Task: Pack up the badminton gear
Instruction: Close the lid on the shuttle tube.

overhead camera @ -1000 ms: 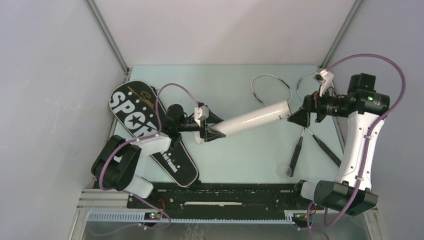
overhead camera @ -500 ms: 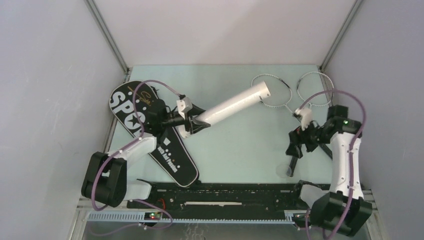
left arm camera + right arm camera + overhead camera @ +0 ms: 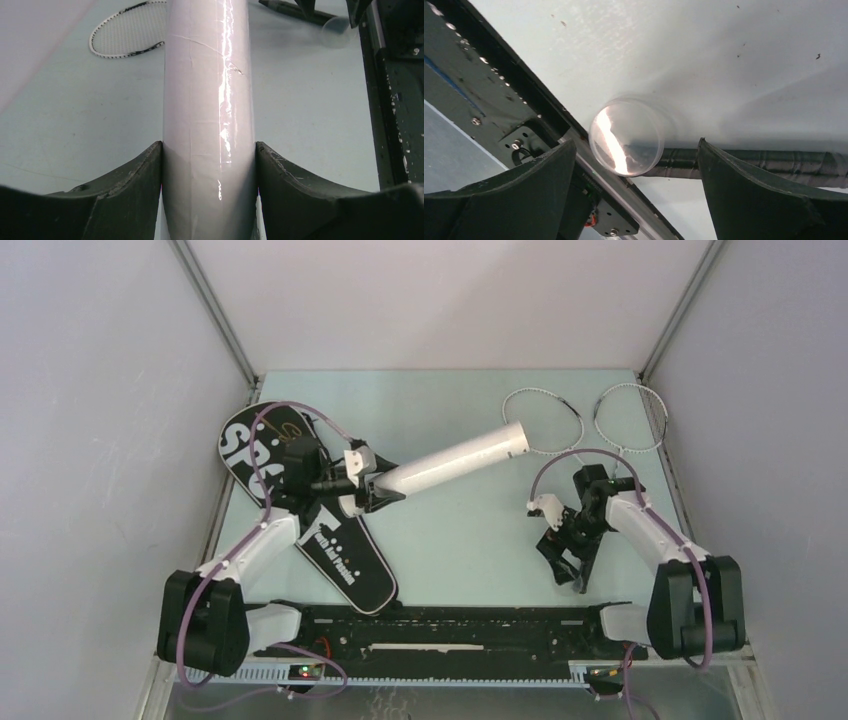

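Observation:
My left gripper (image 3: 385, 483) (image 3: 209, 165) is shut on the near end of the long white tube (image 3: 455, 458) (image 3: 207, 90), which slants up and right above the table. Under that arm lies the black bag (image 3: 340, 555) lettered in white. Two racquets rest at the back right, heads (image 3: 543, 418) (image 3: 628, 418) side by side; one head (image 3: 127, 35) shows in the left wrist view. My right gripper (image 3: 565, 565) (image 3: 635, 145) hangs open, pointing down at a clear round cap (image 3: 626, 135) that lies against a black racquet handle (image 3: 764, 162). Nothing sits between its fingers.
The black base rail (image 3: 450, 625) (image 3: 484, 85) runs along the table's front edge, right beside the cap. Grey walls close in the left, back and right sides. Purple cables loop over both arms.
The right gripper left the tube's far end and swung down to the front, over the clear cap. The left arm drew the tube back and left, toward the bag.

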`<state>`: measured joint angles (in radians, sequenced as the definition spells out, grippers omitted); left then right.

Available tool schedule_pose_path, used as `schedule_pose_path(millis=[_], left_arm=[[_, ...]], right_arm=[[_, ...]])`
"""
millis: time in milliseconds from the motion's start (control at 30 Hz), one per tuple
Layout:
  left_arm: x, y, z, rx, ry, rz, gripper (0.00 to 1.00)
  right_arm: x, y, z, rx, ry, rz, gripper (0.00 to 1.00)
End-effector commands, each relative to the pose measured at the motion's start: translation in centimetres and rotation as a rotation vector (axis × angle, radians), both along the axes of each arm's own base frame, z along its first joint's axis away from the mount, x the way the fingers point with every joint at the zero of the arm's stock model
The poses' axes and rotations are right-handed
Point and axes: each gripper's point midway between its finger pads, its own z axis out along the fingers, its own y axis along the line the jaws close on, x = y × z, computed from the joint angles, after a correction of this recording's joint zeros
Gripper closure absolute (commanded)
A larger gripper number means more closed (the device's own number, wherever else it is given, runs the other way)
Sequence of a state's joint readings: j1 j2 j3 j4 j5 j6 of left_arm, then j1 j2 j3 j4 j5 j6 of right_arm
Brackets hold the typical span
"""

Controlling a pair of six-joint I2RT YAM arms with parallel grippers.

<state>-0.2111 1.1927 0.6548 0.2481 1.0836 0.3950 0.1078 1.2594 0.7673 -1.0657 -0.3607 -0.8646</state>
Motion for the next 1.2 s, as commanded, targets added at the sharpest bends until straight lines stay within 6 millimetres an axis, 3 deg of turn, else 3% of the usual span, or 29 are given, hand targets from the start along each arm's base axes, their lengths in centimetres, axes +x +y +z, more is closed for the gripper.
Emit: schedule_pose_path(millis=[0, 167, 400, 867, 1167], left_arm=[[-0.3, 0.2, 3.0, 0.05, -0.164, -0.065, 0.53], [-0.4, 0.1, 3.3, 0.049, -0.175, -0.077, 0.53], [-0.9, -0.4, 1.5, 0.091, -0.16, -0.114, 0.52], [-1.4, -0.4, 0.3, 0.124, -0.176, -0.123, 0.52], [-3.6, 1.1, -3.8, 0.262, -0.161, -0.173, 0.51]], right_arm=[[0.9, -0.6, -1.3, -0.073, 0.019, 0.021, 0.0], [-0.2, -1.1, -2.1, -0.104, 0.113, 0.041, 0.0], [-1.6, -1.0, -2.0, -0.092, 0.182, 0.058, 0.0], [-2.6, 0.4, -2.9, -0.013, 0.287, 0.017, 0.16], [-2.5, 1.2, -3.1, 0.032, 0.304, -0.015, 0.28]])
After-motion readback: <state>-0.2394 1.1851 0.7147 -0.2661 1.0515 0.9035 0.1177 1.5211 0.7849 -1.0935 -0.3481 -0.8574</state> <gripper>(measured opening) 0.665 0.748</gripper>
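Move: The clear lid lies some 4 cm below the right hand and 2 cm back from it, hardly to either side. The near racket handle runs beside it, its middle about 4 cm ahead, 6 cm to the right and 4 cm below that hand. From the left hand, which already holds the tube, the lid is roughly 24 cm back, 43 cm to the right and 18 cm lower; the tube's free end is about 29 cm right, 9 cm ahead and slightly lower. The right hand sinks about 3 cm onto the clear lid and draws back some 2 cm, its fingers tipping about 15 degrees towards the base, then from halfway on closes them from wide open to about three quarters, one on either side of the lid, without a sure grip yet. Meanwhile the left hand keeps its hold on the tube and lowers it about 5 cm, drawing back 3 cm and turning so that the tube's free end dips and swings back towards the robot. ##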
